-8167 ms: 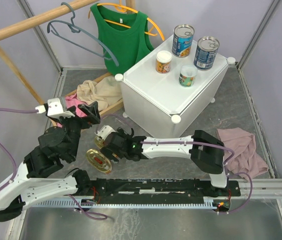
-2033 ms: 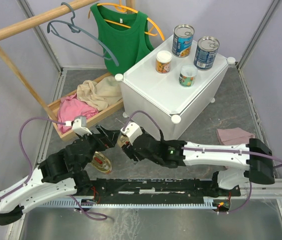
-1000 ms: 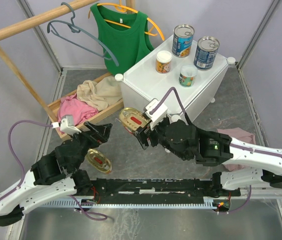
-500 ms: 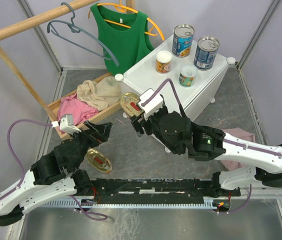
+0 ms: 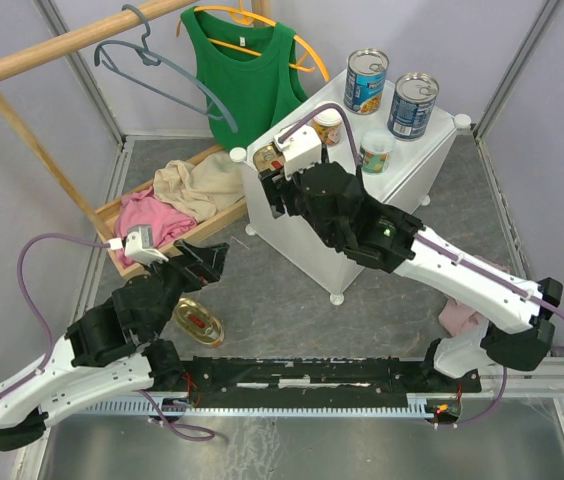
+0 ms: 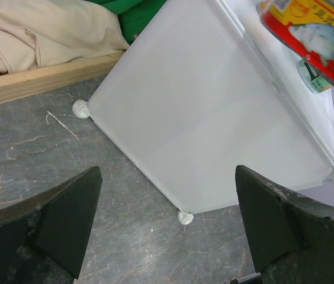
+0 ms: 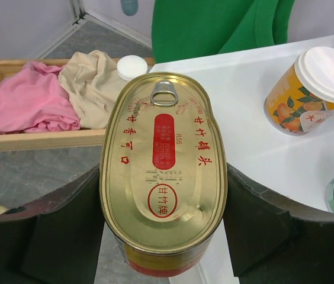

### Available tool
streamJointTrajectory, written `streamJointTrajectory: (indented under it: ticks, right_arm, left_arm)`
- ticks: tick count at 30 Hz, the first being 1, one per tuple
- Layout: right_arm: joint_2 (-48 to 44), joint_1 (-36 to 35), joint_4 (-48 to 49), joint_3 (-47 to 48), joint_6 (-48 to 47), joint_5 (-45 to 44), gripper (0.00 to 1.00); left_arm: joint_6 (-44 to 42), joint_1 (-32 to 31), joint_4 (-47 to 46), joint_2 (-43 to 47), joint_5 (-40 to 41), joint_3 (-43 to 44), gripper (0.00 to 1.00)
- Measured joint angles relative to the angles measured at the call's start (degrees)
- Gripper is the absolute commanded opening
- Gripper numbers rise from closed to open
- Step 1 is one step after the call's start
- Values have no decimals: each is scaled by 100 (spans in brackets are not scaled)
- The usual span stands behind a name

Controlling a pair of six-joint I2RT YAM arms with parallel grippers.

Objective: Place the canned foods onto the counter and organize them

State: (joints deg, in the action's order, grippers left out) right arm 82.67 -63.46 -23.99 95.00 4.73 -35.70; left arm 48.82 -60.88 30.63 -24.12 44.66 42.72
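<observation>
My right gripper (image 5: pixel 267 165) (image 7: pixel 164 198) is shut on a flat oval gold tin (image 7: pixel 164 171) (image 5: pixel 261 158) and holds it tilted over the left corner of the white counter (image 5: pixel 427 150) (image 7: pixel 256 154). Two tall blue-labelled cans (image 5: pixel 366 80) (image 5: pixel 413 104) and two small white-lidded cans (image 5: pixel 328 122) (image 5: pixel 375 150) stand on the counter top. A second oval tin (image 5: pixel 197 322) lies on the floor beside my left arm. My left gripper (image 5: pixel 207 256) (image 6: pixel 167 231) is open and empty above the floor, facing the counter's side (image 6: pixel 214 118).
A wooden tray (image 5: pixel 127 255) (image 7: pixel 37 141) of pink and beige clothes sits left of the counter. A green top (image 5: pixel 242 75) and a grey hanger (image 5: pixel 152 60) hang from a wooden rail. A pink cloth (image 5: pixel 457 310) lies on the floor at the right.
My right arm has lifted the oval tin from low above the floor up and back, over the counter's left corner. The left arm has come down a little.
</observation>
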Motion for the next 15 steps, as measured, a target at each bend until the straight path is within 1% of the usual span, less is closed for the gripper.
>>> streamJointTrajectory:
  ticks: [8,15]
  right_arm:
    - [385,503,98,39,59,404,1]
    - [527,896,308,44,142,782,1]
  left_arm:
    - [-125,0,-118,-149,-31,42,100]
    - [-175,0,-201,-203,-39,42,100]
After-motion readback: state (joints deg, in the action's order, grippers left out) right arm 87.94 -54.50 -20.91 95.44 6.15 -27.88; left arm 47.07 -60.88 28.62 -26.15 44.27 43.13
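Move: The right hand already holds the oval can flat, lid up. The free spot on the counter's left corner lies about 10 cm ahead, 2 cm to its right and some 6 cm below. The orange jar is some 13 cm ahead and 12 cm right, the green jar about 7 cm ahead and 22 cm right, and the white corner knob about 11 cm ahead and 8 cm left. From the left hand, that spot is roughly 22 cm ahead, 16 cm right and slightly higher. Still pinching the oval can by its sides, the right hand carries it forward about 5 cm onto the counter's left corner, to the left of the orange jar. It sinks nearly 3 cm along the way, mostly in the first half, then travels almost level. The wrist barely tips down and the fingers keep their opening. ##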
